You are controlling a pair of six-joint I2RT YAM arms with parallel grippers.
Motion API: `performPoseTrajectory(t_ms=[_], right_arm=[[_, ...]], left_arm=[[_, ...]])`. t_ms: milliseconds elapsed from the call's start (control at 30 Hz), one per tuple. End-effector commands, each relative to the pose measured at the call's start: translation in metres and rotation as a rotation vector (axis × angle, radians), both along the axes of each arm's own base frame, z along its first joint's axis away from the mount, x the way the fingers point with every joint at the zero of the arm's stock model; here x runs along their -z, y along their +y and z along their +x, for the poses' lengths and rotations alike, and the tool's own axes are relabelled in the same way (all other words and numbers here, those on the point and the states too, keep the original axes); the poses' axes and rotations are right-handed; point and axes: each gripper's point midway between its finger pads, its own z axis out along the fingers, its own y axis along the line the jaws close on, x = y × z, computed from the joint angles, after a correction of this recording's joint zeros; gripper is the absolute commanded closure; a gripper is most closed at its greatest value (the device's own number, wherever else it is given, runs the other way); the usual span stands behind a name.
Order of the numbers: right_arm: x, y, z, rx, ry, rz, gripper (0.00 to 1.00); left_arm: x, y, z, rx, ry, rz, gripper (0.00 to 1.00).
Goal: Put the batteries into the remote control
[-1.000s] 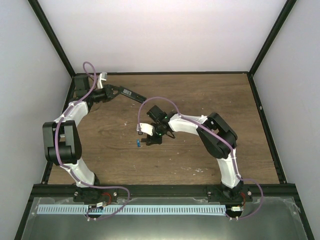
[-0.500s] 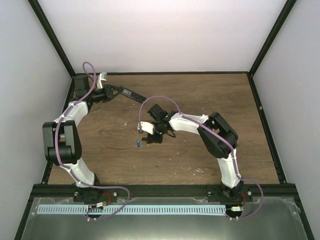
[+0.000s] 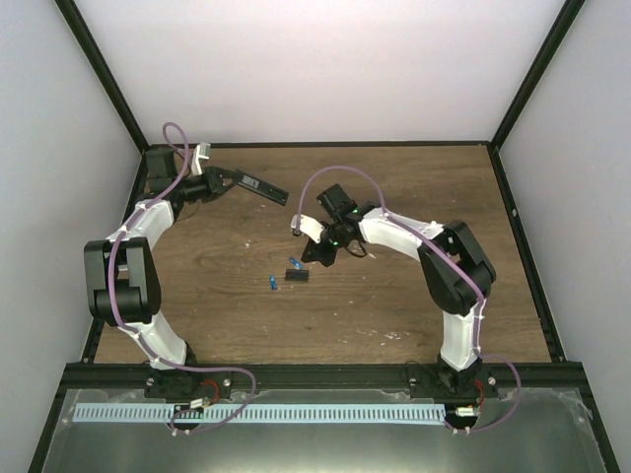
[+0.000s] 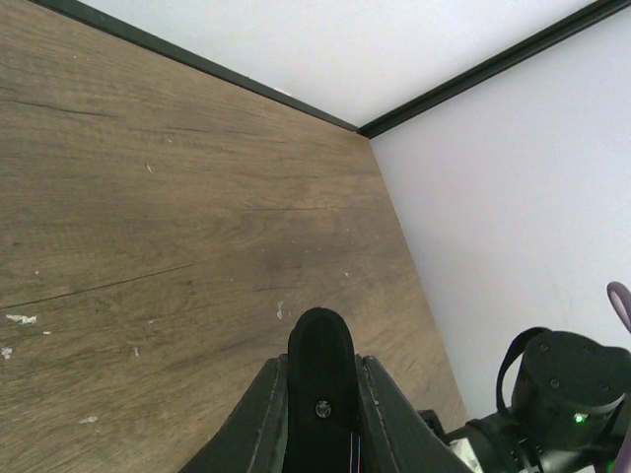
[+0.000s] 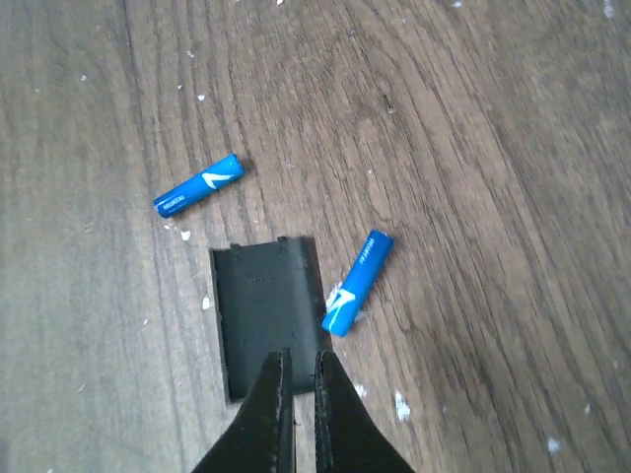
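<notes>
The remote control (image 3: 254,185), a slim black bar, is held off the table at the back left, with my left gripper (image 3: 219,180) shut on one end. In the left wrist view its rounded black end (image 4: 318,340) sticks out between the fingers (image 4: 264,414). Two blue batteries lie on the wood mid-table: one (image 5: 198,185) to the left of the black cover piece (image 5: 268,310), the other (image 5: 356,281) just behind its back edge. My right gripper (image 5: 300,360) hovers to the back right of the cover, shut with nothing between its jaws.
The wooden table has a black frame rail (image 3: 513,207) along its sides and white walls behind. In the top view the cover (image 3: 295,275) and batteries (image 3: 271,283) lie just left of the right gripper (image 3: 315,254).
The right gripper has closed and drawn back up and to the right, away from the cover, which now lies uncovered on the table. The left arm has not moved.
</notes>
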Motion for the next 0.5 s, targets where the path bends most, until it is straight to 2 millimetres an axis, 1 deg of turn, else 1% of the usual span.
performPoseTrajectory(t_ms=[0,133,233,300,367,467], right_arm=[[-0.019,-0.008,-0.009,0.024,0.068,0.083,0.99],[-0.011,-0.012,-0.011,0.028,0.071,0.077,0.99],[-0.016,-0.009,-0.009,0.015,0.055,0.092,0.96],[-0.019,-0.009,-0.01,-0.007,0.027,0.088,0.87],[-0.019,-0.008,-0.016,-0.036,0.01,0.085,0.79],[-0.019,0.0,-0.028,-0.072,0.031,0.103,0.69]], left_arm=[[-0.009,0.001,-0.001,0.009,-0.039,-0.006,0.98],[-0.009,0.001,0.0,0.008,-0.039,-0.006,0.98],[-0.01,0.001,0.0,0.007,-0.04,-0.006,0.98],[-0.009,0.001,0.0,0.007,-0.037,-0.004,0.98],[-0.008,0.002,0.0,0.005,-0.033,-0.003,0.98],[-0.007,0.002,0.0,0.004,-0.03,-0.004,0.98]])
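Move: The battery cover is just below my right hand's shut fingertips, about 2 cm to the left, 1 cm back and some 5 cm down. One battery lies roughly 4 cm ahead and 2 cm left, the other about 8 cm left and 2 cm back, both some 6 cm below. From my left hand, which still holds the remote, the cover is about 15 cm back, 16 cm to the right and 20 cm down. I keep my right hand hovering over the cover, easing about 1.5 cm to the right with a small bob up and down, then back by another 1.5 cm in all, away from the near battery. As I settle, my empty fingers part from shut to about a quarter open, ready on either side of the cover's near end without gripping it. ##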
